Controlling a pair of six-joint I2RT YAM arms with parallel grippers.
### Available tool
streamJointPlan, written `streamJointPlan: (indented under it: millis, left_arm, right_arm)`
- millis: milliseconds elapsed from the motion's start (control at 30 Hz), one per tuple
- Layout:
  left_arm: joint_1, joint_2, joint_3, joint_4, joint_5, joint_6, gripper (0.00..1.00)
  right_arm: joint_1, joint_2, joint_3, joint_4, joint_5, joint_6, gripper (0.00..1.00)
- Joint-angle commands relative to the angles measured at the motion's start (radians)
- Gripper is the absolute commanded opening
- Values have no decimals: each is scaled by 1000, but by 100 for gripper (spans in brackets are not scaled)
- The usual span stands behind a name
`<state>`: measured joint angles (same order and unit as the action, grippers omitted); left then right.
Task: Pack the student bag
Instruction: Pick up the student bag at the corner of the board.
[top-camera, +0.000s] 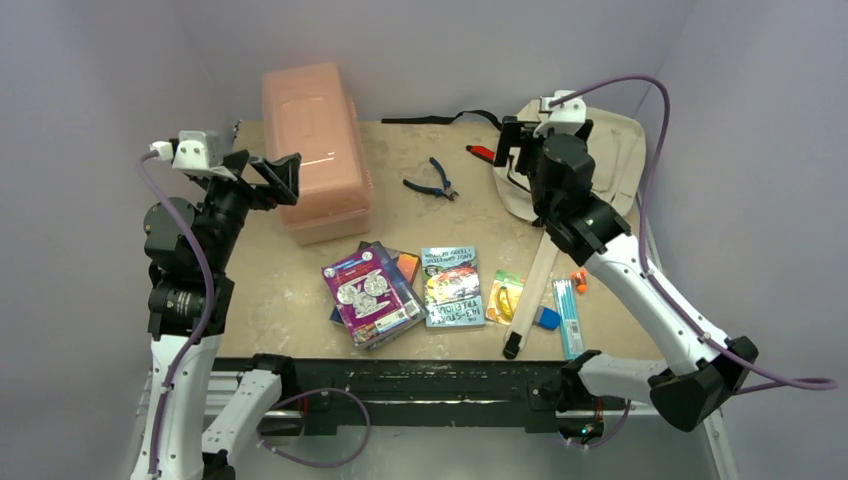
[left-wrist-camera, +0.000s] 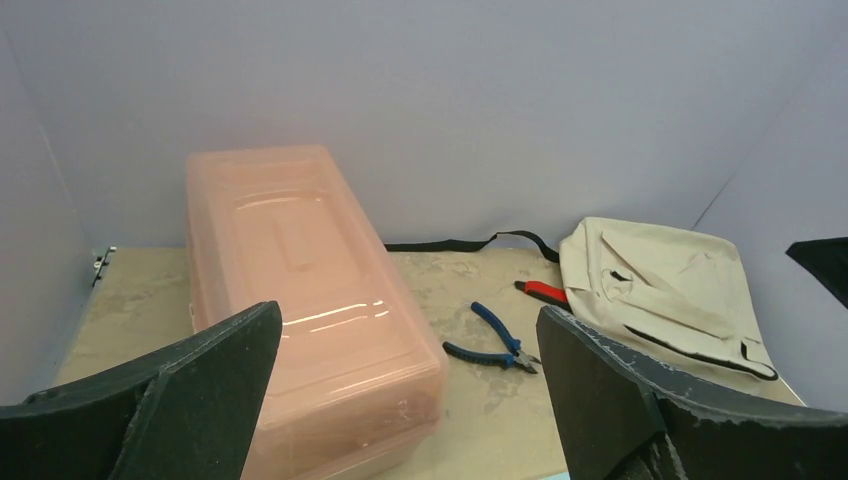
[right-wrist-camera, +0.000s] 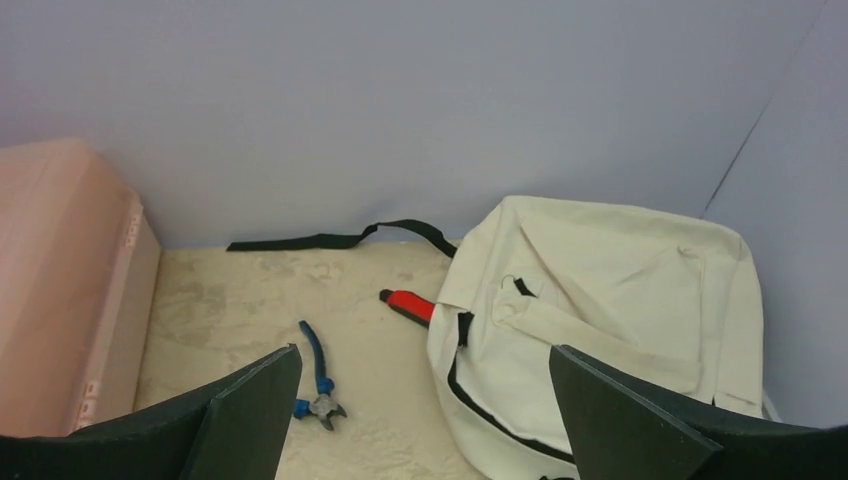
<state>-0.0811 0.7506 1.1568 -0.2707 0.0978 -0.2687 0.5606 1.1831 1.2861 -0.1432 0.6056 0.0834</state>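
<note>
The student bag (top-camera: 612, 160), cream fabric with black zipper lines, lies flat at the far right corner; it also shows in the right wrist view (right-wrist-camera: 610, 290) and the left wrist view (left-wrist-camera: 665, 285). Its black strap (top-camera: 440, 118) trails left along the back edge. My right gripper (top-camera: 518, 150) hovers open just left of the bag, with nothing between its fingers (right-wrist-camera: 425, 352). My left gripper (top-camera: 280, 175) hangs open and empty over the near end of the pink box (left-wrist-camera: 408, 318). Several books (top-camera: 372, 292) lie near the front edge.
A rigid pink plastic box (top-camera: 315, 150) with its lid on stands at the back left. Blue pliers (top-camera: 432, 181) and a red-handled tool (top-camera: 482, 153) lie between box and bag. A yellow packet (top-camera: 505, 297), the bag's cream strap, pen pack (top-camera: 567, 315) and blue eraser (top-camera: 546, 318) lie front right.
</note>
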Motion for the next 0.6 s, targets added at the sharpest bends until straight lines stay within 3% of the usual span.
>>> streamJointPlan:
  millis: [0, 267, 400, 567]
  left_arm:
    - [-22, -6, -18, 37, 22, 7, 100]
    - [-72, 3, -46, 56, 41, -24, 100]
    - [-91, 17, -50, 58, 49, -34, 100]
    - [-104, 33, -51, 59, 62, -44, 100]
  right_arm:
    - [-21, 58, 73, -42, -35, 38, 99]
    - [-174, 146, 44, -75, -216, 183, 99]
    - [-289, 176, 16, -154, -166, 509, 99]
    - [-520, 161, -145, -169, -352, 881, 99]
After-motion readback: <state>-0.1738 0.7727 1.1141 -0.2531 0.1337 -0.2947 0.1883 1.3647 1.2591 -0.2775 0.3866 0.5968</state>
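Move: The student bag's middle lies some 22 cm ahead of the right hand, 23 cm to its right and roughly 32 cm below. The red-handled tool is about 25 cm straight ahead of that hand; the blue pliers are nearer, some 18 cm ahead and 12 cm to its left, both around 35 cm down. From the left hand, the bag is about 30 cm ahead, 60 cm to the right and 36 cm below. Towards the student bag, touching nothing yet, the right hand sinks about 11 cm and reaches 6 cm forward, then swings 8 cm right, ever faster. Its open fingers tip down some 15 degrees and turn clockwise, while the wrist rolls left side up. The left hand, also open, drifts about 3 cm right and slightly down, turning a little clockwise. ##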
